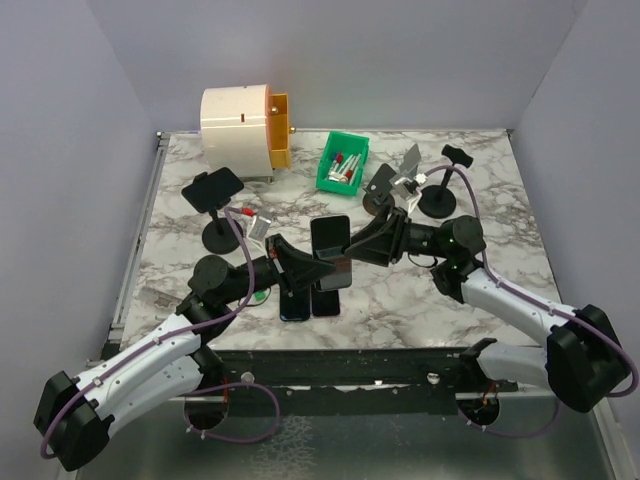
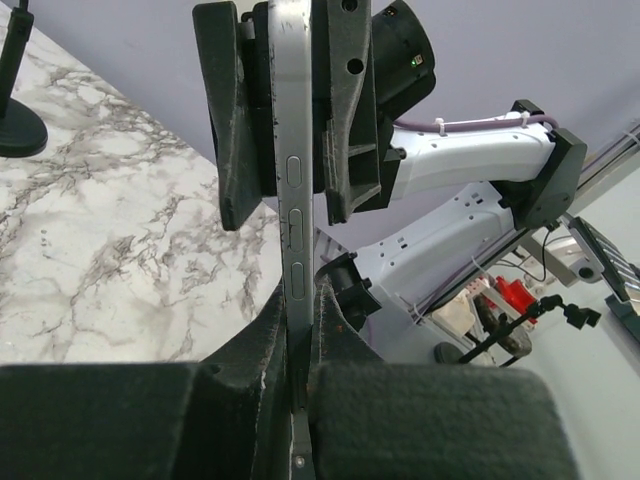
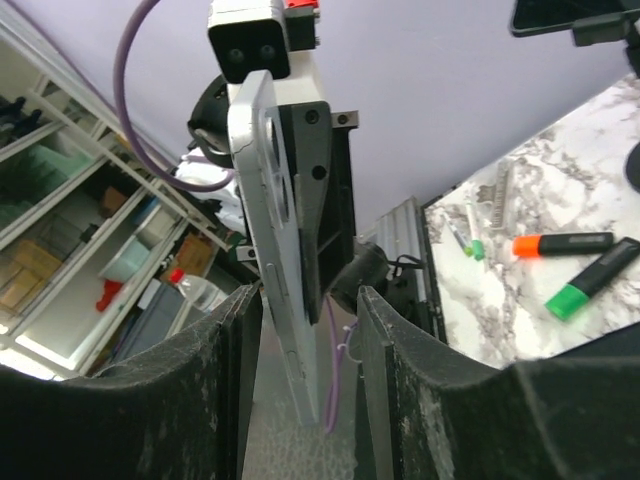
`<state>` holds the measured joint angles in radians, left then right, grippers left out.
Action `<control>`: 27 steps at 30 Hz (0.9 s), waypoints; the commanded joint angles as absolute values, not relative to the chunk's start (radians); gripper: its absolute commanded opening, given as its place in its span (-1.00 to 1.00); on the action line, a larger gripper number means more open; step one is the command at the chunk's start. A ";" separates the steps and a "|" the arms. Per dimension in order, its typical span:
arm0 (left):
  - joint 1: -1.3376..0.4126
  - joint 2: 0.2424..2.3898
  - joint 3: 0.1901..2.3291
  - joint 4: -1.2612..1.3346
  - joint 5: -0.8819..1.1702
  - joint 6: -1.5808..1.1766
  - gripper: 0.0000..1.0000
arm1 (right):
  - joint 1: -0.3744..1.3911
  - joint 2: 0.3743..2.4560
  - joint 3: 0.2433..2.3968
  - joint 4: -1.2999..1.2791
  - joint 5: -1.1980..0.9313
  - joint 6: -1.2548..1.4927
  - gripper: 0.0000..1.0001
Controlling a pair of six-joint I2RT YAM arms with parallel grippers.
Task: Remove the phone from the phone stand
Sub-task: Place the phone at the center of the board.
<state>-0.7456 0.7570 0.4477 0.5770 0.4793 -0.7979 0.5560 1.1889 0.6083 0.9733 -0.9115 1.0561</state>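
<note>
A slim grey phone [image 1: 330,235] hangs in the air over the middle of the table, edge-on in the left wrist view [image 2: 298,200]. My left gripper [image 1: 312,268] [image 2: 298,300] is shut on its lower end. My right gripper [image 1: 350,255] [image 3: 305,300] straddles the phone [image 3: 262,200] from the other end. It is open, with a clear gap on the right side. Its fingers [image 2: 232,120] flank the phone's upper part. Three black phone stands [image 1: 215,190] [image 1: 385,190] [image 1: 445,180] stand at the back, apart from the phone.
Two dark phones [image 1: 295,303] [image 1: 327,302] lie flat below the grippers. At the back sit a green bin [image 1: 343,163] of small items and a white and orange drum [image 1: 245,125]. Orange [image 3: 560,243] and green [image 3: 590,285] markers lie on the marble.
</note>
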 commanded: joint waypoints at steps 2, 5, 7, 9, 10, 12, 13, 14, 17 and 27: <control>-0.747 0.746 0.442 0.656 0.503 -0.810 -1.00 | 0.607 1.189 0.639 0.977 -0.901 1.059 -0.20; -0.748 0.746 0.435 0.658 0.503 -0.805 -1.00 | 0.629 1.188 0.662 0.904 -0.890 1.020 -0.38; -0.749 0.744 0.428 0.658 0.500 -0.805 -1.00 | 0.633 1.186 0.661 0.900 -0.885 1.021 -0.40; -0.750 0.742 0.424 0.660 0.495 -0.805 -1.00 | 0.633 1.185 0.664 0.893 -0.880 1.019 -0.45; -0.750 0.740 0.422 0.660 0.494 -0.805 -1.00 | 0.635 1.186 0.666 0.884 -0.878 1.016 -0.52; -0.750 0.738 0.420 0.660 0.486 -0.805 -1.00 | 0.635 1.186 0.670 0.864 -0.875 1.005 -0.81; -0.750 0.736 0.418 0.660 0.483 -0.805 -1.00 | 0.636 1.183 0.668 0.860 -0.873 0.999 -0.92; -0.750 0.733 0.416 0.660 0.477 -0.805 -1.00 | 0.635 1.176 0.665 0.854 -0.867 0.992 -0.99; -0.750 0.718 0.401 0.659 0.463 -0.803 -0.60 | 0.635 1.135 0.668 0.774 -0.849 0.932 -1.00; -0.750 0.556 0.330 0.553 0.332 -0.737 0.60 | 0.635 0.943 0.745 0.135 -0.599 0.568 -1.00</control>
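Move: The phone stands upright between the hands, held by the left hand near its lower end. Its middle is some 3 cm left of the right hand, about 1 cm back and 1 cm higher, already between the right hand's open fingers; from the left hand it is about 2 cm right, 1 cm ahead and 3 cm up. The nearer flat phone lies roughly 9 cm ahead of the right hand, 4 cm left and 26 cm below, the farther flat phone 8 cm left of it. While the left hand keeps its pinch on the phone and stays nearly in place, the right hand eases about 1.5 cm back and as much left onto the phone, its fingers closing from half open until they pinch the right-hand edge. The left fingers then open wide and come free, drawing about 1.5 cm left and slightly back, as the right hand, still gripping, carries the phone about 1.5 cm back to the right and turns it some 10 degrees. ##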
